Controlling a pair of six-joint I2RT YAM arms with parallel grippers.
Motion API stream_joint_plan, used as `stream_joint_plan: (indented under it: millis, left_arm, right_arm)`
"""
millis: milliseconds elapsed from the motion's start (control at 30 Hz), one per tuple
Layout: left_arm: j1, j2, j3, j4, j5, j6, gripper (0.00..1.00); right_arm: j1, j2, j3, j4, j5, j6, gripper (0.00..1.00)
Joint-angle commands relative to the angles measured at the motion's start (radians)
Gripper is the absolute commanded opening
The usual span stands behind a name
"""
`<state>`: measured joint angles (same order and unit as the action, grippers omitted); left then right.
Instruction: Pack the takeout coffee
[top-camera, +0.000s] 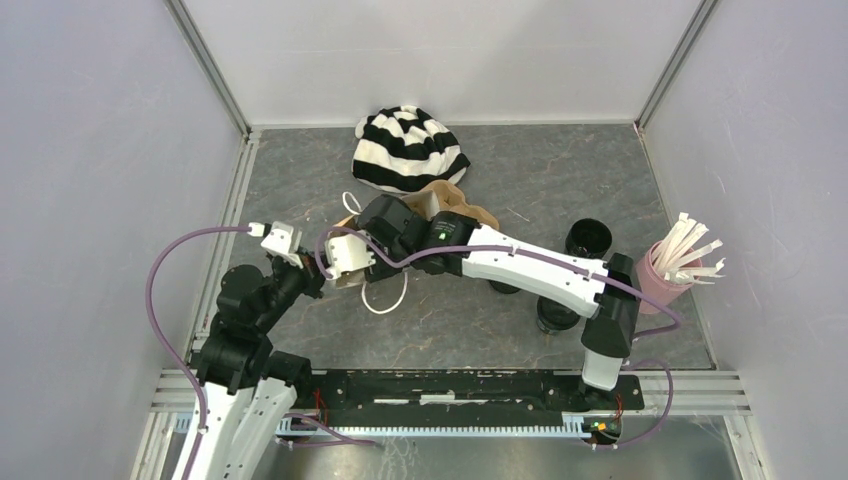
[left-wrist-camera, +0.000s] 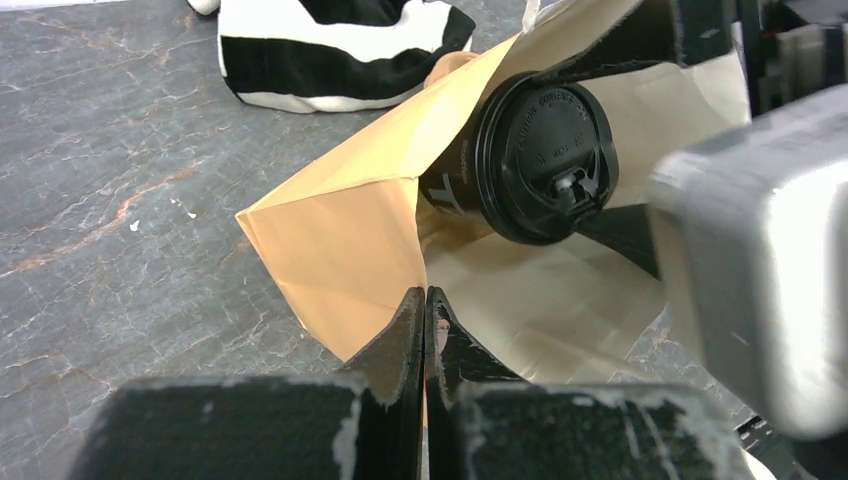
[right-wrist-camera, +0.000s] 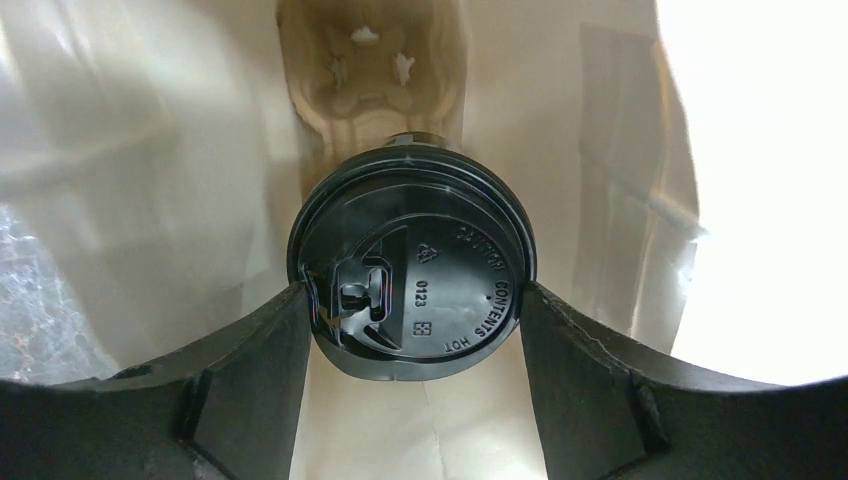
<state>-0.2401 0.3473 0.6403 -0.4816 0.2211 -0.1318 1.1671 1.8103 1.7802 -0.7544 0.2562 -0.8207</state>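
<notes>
A black takeout coffee cup (right-wrist-camera: 430, 250) with a flat black lid lies inside the mouth of the brown paper bag (left-wrist-camera: 340, 230). My right gripper (right-wrist-camera: 412, 300) is shut on it, a finger pressed against each side of the lid. Deeper in the bag sits the moulded cardboard carrier (right-wrist-camera: 372, 75). The left wrist view shows the same cup (left-wrist-camera: 545, 160) entering the bag. My left gripper (left-wrist-camera: 425, 295) is shut on the bag's lower edge. From above, both grippers meet at the bag (top-camera: 455, 200) in mid-table. Another black cup (top-camera: 588, 238) stands at the right.
A black-and-white striped cloth (top-camera: 408, 150) lies just behind the bag. A pink cup with white sticks (top-camera: 665, 275) stands at the right wall. A further black round object (top-camera: 556, 315) sits under the right arm. Walls enclose the table on three sides.
</notes>
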Motion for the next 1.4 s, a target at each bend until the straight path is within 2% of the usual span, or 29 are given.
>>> stream_joint_plan:
  millis: [0,233,533,767,1000,1200,1367]
  left_arm:
    - [-0.015,0.011,0.030,0.026,0.012,0.048,0.02]
    - [-0.032,0.021,0.032,0.022,-0.004,0.056,0.02]
    - [-0.052,0.038,0.041,0.014,-0.011,0.046,0.02]
    - [-0.056,0.046,0.071,-0.014,-0.099,0.033,0.02]
    - [-0.064,0.043,0.097,-0.047,-0.154,0.042,0.02]
    - [-0.075,0.033,0.075,-0.062,-0.157,0.066,0.02]
    - [-0.078,0.049,0.071,-0.054,-0.146,0.071,0.02]
  right_arm:
    - [-0.033,-0.026,-0.034,0.024,0.029,-0.023,0.63]
    - [-0.071,-0.017,-0.064,0.030,0.048,-0.049,0.62]
    - [-0.096,0.040,-0.061,0.062,0.001,-0.067,0.62]
    - [-0.103,0.086,-0.068,0.119,-0.008,-0.075,0.61]
    - [-0.109,0.096,-0.082,0.161,-0.092,-0.011,0.61]
    - [-0.117,0.064,-0.086,0.156,-0.070,0.038,0.59]
    - [-0.115,0.043,-0.024,0.091,-0.108,0.077,0.59]
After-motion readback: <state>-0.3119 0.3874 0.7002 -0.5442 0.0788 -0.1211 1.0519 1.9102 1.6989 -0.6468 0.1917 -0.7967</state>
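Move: The right hand holds the lidded coffee cup in the mouth of the upright takeout bag; the nearer well of the cup carrier inside lies about 6 cm ahead, 2 cm left and 17 cm below. From this hand, the bag's pinched rim corner is some 7 cm back and 12 cm left, at its height; the striped hat is 23 cm ahead, 2 cm right, 20 cm lower. From the left hand, that well is about 12 cm ahead, 10 cm right, 18 cm below. Keeping its grip on the lid's sides, the right hand first carries the cup forward and right by about 3 cm each while sinking a little, then lowers mostly straight down with a slight drift back left, some 7 cm down in all, towards the carrier, and slows to a stop inside the bag. The left hand keeps its shut pinch on the rim corner, easing about 1 cm right and then 2 cm back left as the cup goes deeper. ##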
